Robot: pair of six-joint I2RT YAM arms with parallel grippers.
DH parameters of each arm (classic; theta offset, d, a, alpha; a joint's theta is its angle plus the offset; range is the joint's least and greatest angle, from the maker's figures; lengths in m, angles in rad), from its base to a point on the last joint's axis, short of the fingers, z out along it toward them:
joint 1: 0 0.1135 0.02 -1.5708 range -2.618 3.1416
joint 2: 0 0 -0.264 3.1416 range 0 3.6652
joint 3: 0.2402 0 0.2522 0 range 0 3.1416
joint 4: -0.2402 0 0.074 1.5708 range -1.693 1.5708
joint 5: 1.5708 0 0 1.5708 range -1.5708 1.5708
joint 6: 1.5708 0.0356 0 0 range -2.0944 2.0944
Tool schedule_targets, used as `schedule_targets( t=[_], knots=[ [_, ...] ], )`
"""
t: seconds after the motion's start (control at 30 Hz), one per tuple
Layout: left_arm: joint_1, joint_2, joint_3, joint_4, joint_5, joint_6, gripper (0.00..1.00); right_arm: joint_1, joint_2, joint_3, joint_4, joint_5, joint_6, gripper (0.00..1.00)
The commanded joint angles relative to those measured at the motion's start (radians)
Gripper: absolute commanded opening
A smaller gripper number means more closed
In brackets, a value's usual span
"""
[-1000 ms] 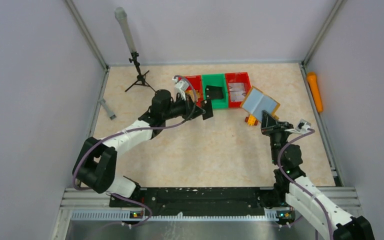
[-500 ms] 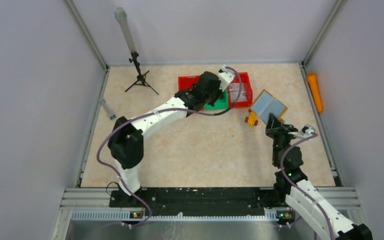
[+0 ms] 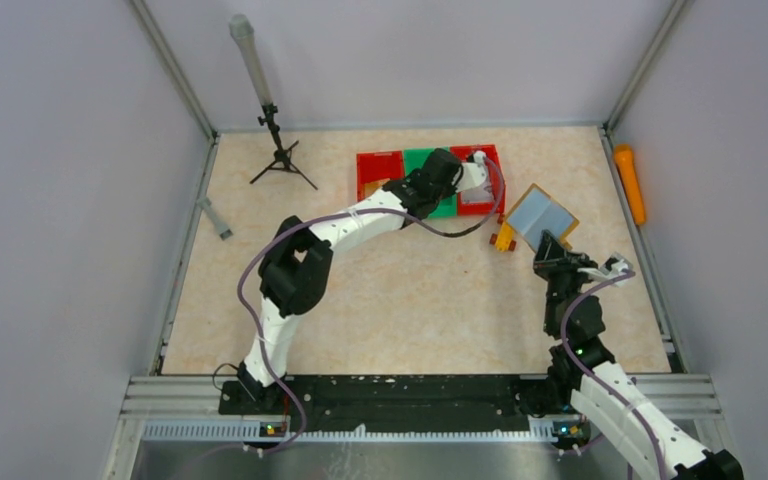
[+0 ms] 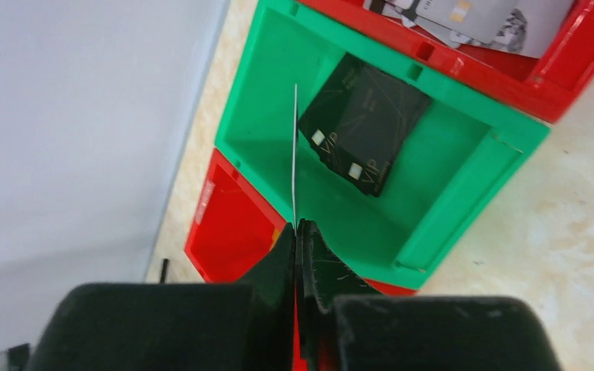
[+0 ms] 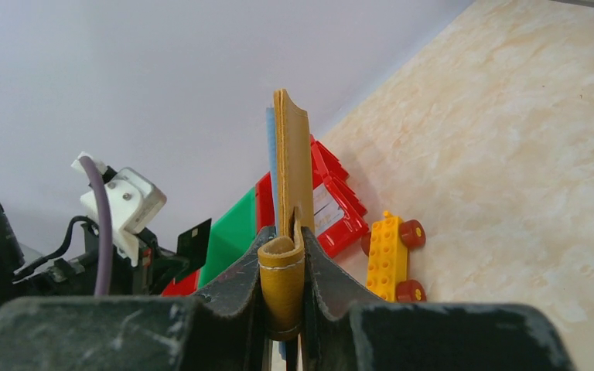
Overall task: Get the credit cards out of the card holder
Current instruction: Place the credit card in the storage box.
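The mustard-brown card holder (image 3: 540, 212) hangs open above the table, grey lining up, with my right gripper (image 3: 548, 243) shut on its edge. In the right wrist view the card holder (image 5: 294, 154) stands upright, and its curled tab is pinched by the right gripper (image 5: 285, 239). My left gripper (image 3: 428, 183) reaches over the bins, shut on a thin black card (image 5: 193, 238). In the left wrist view this card (image 4: 295, 154) shows edge-on, rising from the left gripper (image 4: 298, 228) above the green bin (image 4: 464, 178). Two more black cards lie inside the green bin.
A red bin (image 4: 572, 54) beside the green one holds several pale cards (image 4: 464, 14). A second red bin (image 4: 232, 232) lies under the left gripper. A yellow toy block (image 3: 503, 238) with red ends sits near the card holder. A tripod (image 3: 278, 150) stands back left, an orange object (image 3: 630, 185) lies far right.
My left gripper moved back from in front of the bins to above them, carrying the black card. The right gripper and the card holder shifted slightly right.
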Motion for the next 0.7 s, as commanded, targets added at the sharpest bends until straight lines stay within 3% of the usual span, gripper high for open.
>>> schedule_targets(
  t=[0.0, 0.47, 0.67],
  knots=[
    [-0.006, 0.054, 0.082, 0.116, -0.071, 0.145, 0.00, -0.006, -0.004, 0.003, 0.033, 0.026, 0.003, 0.00],
    [-0.007, 0.297, 0.330, 0.051, -0.194, 0.208, 0.01, -0.007, -0.063, -0.005, -0.007, 0.068, 0.023, 0.00],
    [-0.006, 0.322, 0.327, 0.032, -0.244, 0.227, 0.05, -0.007, -0.056, -0.005, -0.007, 0.066, 0.026, 0.00]
  ],
)
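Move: The left hand holds a black card over the storage box. The green compartment's middle, where two black VIP cards already lie, is about 8 cm ahead, level sideways and some 13 cm below. The red compartment with the pale cards is some 12 cm to the right of that middle, the other red one 12 cm to the left, both level with it fore and aft. From the right hand, the green middle is some 27 cm ahead, 22 cm left and 19 cm below. The left hand carries the pinched black card forward about 5.5 cm over the green compartment, drifting some 2 cm right at first, and sinks about 4 cm, mostly in the second half as the forward run fades, towards the two VIP cards. Meanwhile the wrist rolls roughly 15 degrees, the hand's left side rising and the fingertips tilting up a little, and the grip just begins to slacken at the end with the card still between the fingers. ##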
